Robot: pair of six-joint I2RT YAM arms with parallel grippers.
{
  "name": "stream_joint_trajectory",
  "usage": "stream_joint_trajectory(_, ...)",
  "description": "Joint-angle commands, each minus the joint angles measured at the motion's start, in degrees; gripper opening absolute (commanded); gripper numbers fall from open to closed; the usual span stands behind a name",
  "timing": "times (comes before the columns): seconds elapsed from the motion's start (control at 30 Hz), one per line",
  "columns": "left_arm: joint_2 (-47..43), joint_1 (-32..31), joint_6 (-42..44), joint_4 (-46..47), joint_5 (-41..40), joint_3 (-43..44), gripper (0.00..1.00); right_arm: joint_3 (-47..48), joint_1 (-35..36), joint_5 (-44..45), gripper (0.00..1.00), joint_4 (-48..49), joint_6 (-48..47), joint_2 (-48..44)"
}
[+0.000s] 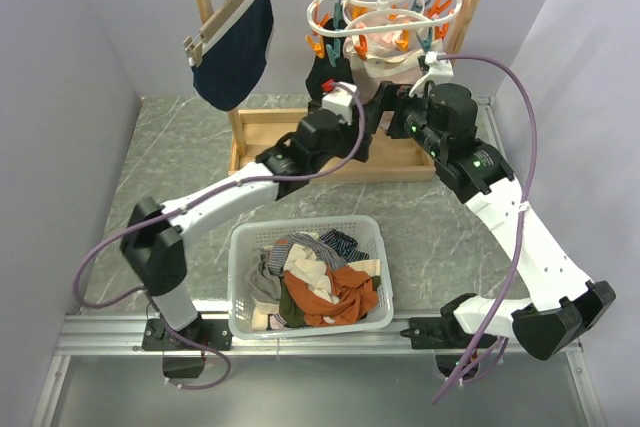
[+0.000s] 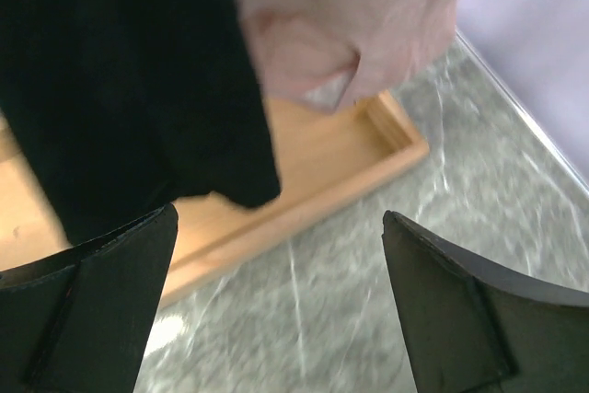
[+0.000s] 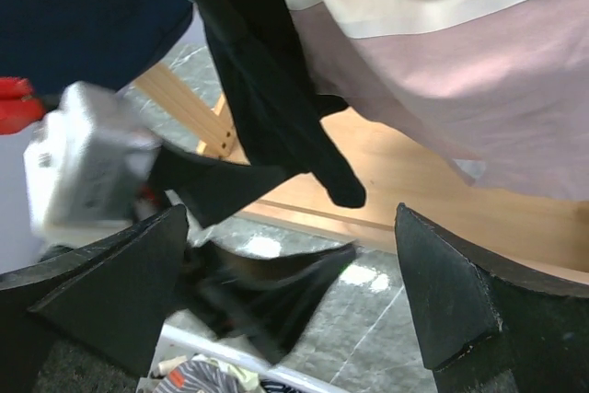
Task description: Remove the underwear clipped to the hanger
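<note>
The white ring hanger with orange and teal pegs hangs from the wooden rail. Clipped under it is the underwear: a black piece and a pale pink piece with a white printed waistband. My left gripper is open just below the black piece's lower edge, nothing between its fingers. My right gripper is open too, facing the garments from the right. The left gripper's dark fingers show in front of it.
A navy garment hangs on a flat wooden clip hanger at the rail's left. The rack's wooden tray base lies under the garments. A white basket of mixed clothes sits near the arms' bases.
</note>
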Motion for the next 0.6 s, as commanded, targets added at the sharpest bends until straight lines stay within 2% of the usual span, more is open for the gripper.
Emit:
stream_joint_trajectory(0.0,5.32,-0.66,-0.16,2.14,-8.08,6.26,0.99,2.04,0.35,2.41,1.0,1.29,-1.31,0.43)
stream_joint_trajectory(0.1,8.75,-0.57,-0.34,0.29,-12.39,8.56,0.99,2.48,0.35,2.33,1.0,0.93,-1.58,0.43)
stream_joint_trajectory(0.13,9.11,-0.66,0.36,0.72,-12.74,8.39,0.95,2.4,0.35,2.24,1.0,0.93,-1.58,0.25)
stream_joint_trajectory(0.2,9.55,-0.66,0.98,1.43,-13.27,7.86,0.62,2.22,0.27,2.24,1.0,0.93,-1.67,-0.01)
stream_joint_trajectory(0.23,9.38,-0.66,1.16,1.43,-13.36,7.16,0.2,2.22,0.35,2.15,1.0,1.02,-1.67,-0.1)
stream_joint_trajectory(0.27,9.03,-0.66,1.07,3.08,-13.89,6.72,0.04,2.22,0.35,1.71,1.0,1.19,-1.84,-0.1)
stream_joint_trajectory(0.3,8.59,-0.66,0.9,3.36,-14.06,6.19,0.0,2.39,0.35,1.45,1.0,1.19,-1.84,-0.19)
stream_joint_trajectory(0.57,-2.55,-0.66,-0.51,7.05,-12.14,-4.95,0.0,6.61,0.44,-3.82,1.0,0.84,-2.46,2.27)
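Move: The black underwear hangs from its clips with its middle some 5 cm ahead of the left hand, 5 cm left and about 6 cm above it; its free lower corner is about 4 cm straight ahead and 4 cm below. The pink underwear hangs roughly 7 cm ahead, 8 cm right and 6 cm higher than the left hand. From the right hand, the black underwear's middle is around 7 cm ahead, 7 cm left and slightly below. Bring the open left gripper about 4 cm forward and just as far down to the lower corner of the black underwear, turning it some 10 degrees counter-clockwise. Shut the fingers fully on the dangling cloth during the descent, then keep the pinch and draw it 1 to 2 cm back and to the left. ##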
